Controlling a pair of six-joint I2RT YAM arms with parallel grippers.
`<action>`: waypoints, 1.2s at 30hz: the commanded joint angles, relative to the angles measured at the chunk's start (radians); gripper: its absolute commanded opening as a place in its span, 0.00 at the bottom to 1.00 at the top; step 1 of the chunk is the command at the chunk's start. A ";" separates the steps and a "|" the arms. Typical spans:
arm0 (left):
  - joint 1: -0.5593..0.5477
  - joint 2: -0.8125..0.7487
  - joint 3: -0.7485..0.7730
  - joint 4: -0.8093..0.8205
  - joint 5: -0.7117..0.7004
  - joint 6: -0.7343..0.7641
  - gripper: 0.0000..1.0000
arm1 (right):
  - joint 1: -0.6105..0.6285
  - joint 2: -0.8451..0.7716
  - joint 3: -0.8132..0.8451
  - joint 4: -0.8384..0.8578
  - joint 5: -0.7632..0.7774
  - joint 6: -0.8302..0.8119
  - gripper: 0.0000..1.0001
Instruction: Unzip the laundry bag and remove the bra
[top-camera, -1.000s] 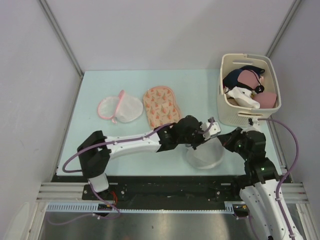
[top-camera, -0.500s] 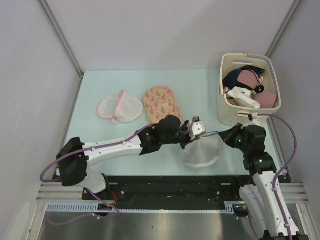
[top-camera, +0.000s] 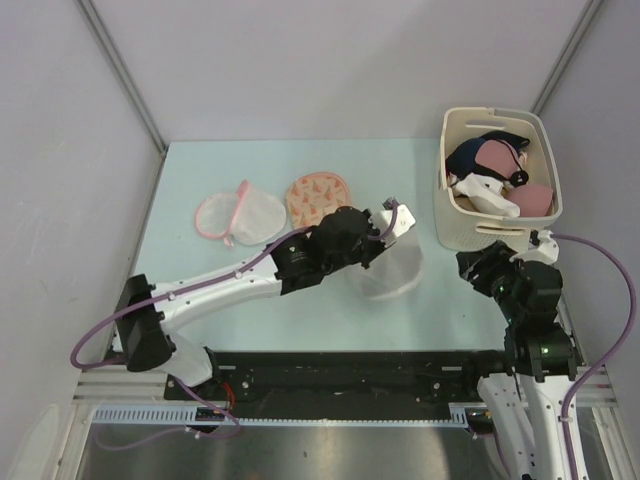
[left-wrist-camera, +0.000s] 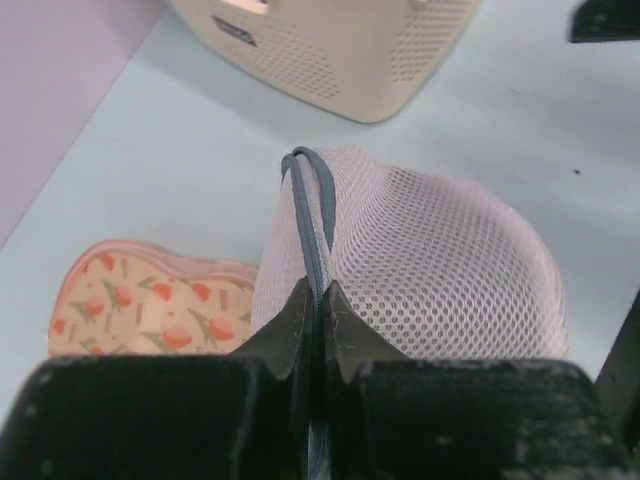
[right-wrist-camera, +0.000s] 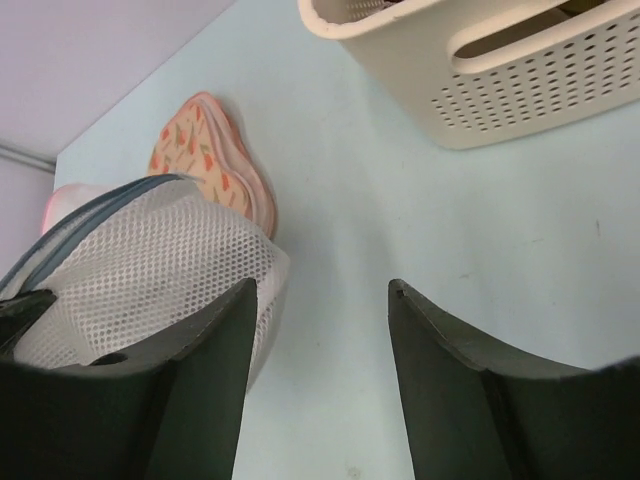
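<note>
A white mesh laundry bag (top-camera: 390, 268) with a grey zipper edge stands bunched up mid-table. My left gripper (top-camera: 392, 222) is shut on that grey zipper edge (left-wrist-camera: 310, 200), pinching it between the fingertips (left-wrist-camera: 318, 290). The mesh bulges to the right of the jaws (left-wrist-camera: 440, 260). My right gripper (top-camera: 478, 272) is open, off to the bag's right, with only bare table between its fingers (right-wrist-camera: 322, 285). The bag (right-wrist-camera: 150, 270) lies just beyond its left finger. The mesh hides the bra; I cannot make it out inside.
A cream perforated basket (top-camera: 455, 225) full of garments stands at the back right, close to both grippers. A peach flower-patterned padded piece (top-camera: 315, 195) lies left of the bag. A second mesh bag with pink trim (top-camera: 240, 217) lies further left.
The left gripper pulled the bag back and left, away from the near edge. The right gripper opened, let go of the bag and drew off to the right.
</note>
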 joint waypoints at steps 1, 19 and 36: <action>-0.033 0.070 0.096 -0.084 -0.122 -0.082 0.35 | -0.002 -0.014 0.031 -0.053 0.077 0.000 0.59; 0.021 0.152 0.031 -0.157 -0.022 0.004 0.82 | -0.004 0.004 0.034 -0.068 0.056 0.000 0.60; 0.047 0.273 0.123 -0.176 0.129 -0.076 0.86 | -0.004 0.018 0.034 -0.067 0.064 -0.007 0.59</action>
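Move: The left hand holds the white mesh laundry bag up by its grey-trimmed zip edge; the bag's middle hangs about 10 cm below, some 4 cm to the right and 2 cm ahead. The strawberry bag lies on the table about 20 cm ahead, 7 cm left and 21 cm down. The basket stands about 22 cm ahead, 30 cm right, its middle 9 cm lower. From the right hand, the laundry bag is roughly 18 cm left, 2 cm ahead and 6 cm down. The left fingers let go of the laundry bag's zip edge right away, opening wide. The hand then sinks about 12 cm almost straight down over the bag, tilting some 20 degrees so that the fingers point more steeply at the table, and finishes open above the gaping bag, with no new grip. ##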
